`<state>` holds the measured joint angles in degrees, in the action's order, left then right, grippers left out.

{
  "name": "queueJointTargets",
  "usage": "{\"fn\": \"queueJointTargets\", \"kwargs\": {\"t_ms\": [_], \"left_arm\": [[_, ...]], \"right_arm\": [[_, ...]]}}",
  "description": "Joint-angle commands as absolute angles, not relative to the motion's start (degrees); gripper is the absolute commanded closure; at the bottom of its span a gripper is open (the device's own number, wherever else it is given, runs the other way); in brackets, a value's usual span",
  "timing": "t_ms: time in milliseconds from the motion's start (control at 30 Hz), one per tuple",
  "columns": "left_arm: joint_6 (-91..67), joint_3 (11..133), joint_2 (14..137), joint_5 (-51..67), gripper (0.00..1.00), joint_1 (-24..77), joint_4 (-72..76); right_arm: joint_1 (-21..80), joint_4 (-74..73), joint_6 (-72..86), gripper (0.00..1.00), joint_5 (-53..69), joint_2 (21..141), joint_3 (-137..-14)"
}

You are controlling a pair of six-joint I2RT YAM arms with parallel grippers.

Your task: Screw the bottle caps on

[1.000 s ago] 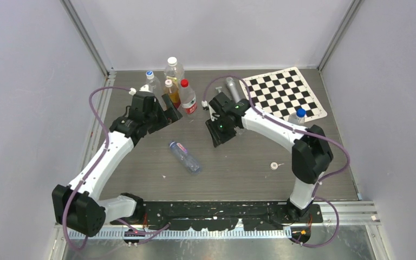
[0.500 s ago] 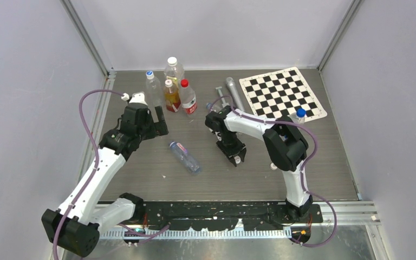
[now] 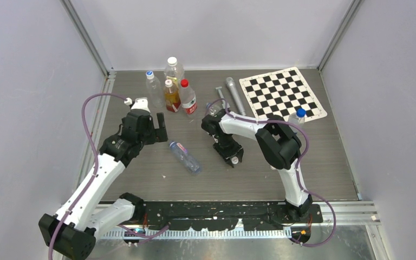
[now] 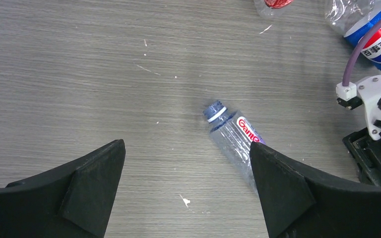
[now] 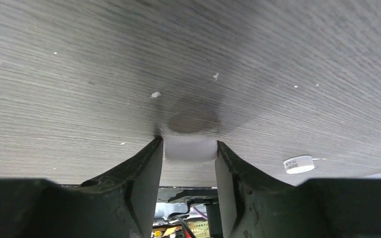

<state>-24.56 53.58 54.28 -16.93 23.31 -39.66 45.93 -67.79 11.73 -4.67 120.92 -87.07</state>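
A small clear bottle [image 3: 184,156] with a red-white-blue label lies on its side mid-table, its neck uncapped; it also shows in the left wrist view [image 4: 232,135]. My left gripper [image 3: 160,127] is open and empty just up-left of it, hovering with its jaws wide apart [image 4: 186,147]. My right gripper [image 3: 233,157] is down at the table, part open around a white cap [image 5: 190,148]. A second white cap [image 5: 298,164] lies on the table to its right. A Pepsi-labelled bottle [image 4: 377,37] lies beside the right arm. A blue-capped bottle [image 3: 299,115] stands at the checkerboard's edge.
At the back stand a blue-capped clear bottle [image 3: 152,86], a larger white-capped bottle [image 3: 174,68], an amber-liquid bottle [image 3: 171,95] and a red-capped bottle [image 3: 188,98]. A grey cylinder [image 3: 233,92] and a checkerboard [image 3: 281,92] lie at the back right.
My right gripper has swung from the back toward the table's middle and come down with its jaws on a white cap. My left gripper has drawn back from the bottle group toward the lying bottle.
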Motion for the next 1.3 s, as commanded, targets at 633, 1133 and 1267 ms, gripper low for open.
{"fn": "queueJointTargets", "kwargs": {"t_ms": [633,1133,1267], "left_arm": [[-35.99,46.15,51.25,-18.92,0.00,31.67,-33.42],[-67.49,38.98,60.81,-20.94,0.02,37.36,-26.60],[-71.92,39.33,66.28,-26.36,0.01,42.20,-25.57]], "right_arm": [[46.18,-55.75,20.69,0.16,-13.71,99.19,-83.17],[45.36,-27.97,25.92,0.00,-21.70,70.47,-56.74],[45.25,-25.86,23.79,0.00,-21.65,66.00,-52.92]]}}
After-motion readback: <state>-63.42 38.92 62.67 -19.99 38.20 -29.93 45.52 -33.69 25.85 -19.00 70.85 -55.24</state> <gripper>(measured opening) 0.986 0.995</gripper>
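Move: The white cap is between the right hand's fingertips, just above or on the table. From that hand the small white disc lies about 14 cm right and 2 cm back, the Pepsi bottle some 15 cm ahead and 2 cm left. The uncapped lying bottle is about 10 cm right of the left hand, 4 cm back and 17 cm below, with the red-capped bottle 13 cm ahead, 12 cm right and 9 cm down. The white cap is let go as the right fingers open wide; that hand then lifts clear some 12 cm, easing forward and tilting by over 50 degrees so the fingers swing forward. The uncapped lying bottle draws the left hand, which first dips slightly, then goes down about 10 cm and to the right nearly 8, slightly back, fingers wide open, rolling its left side down and turning counter-clockwise. ##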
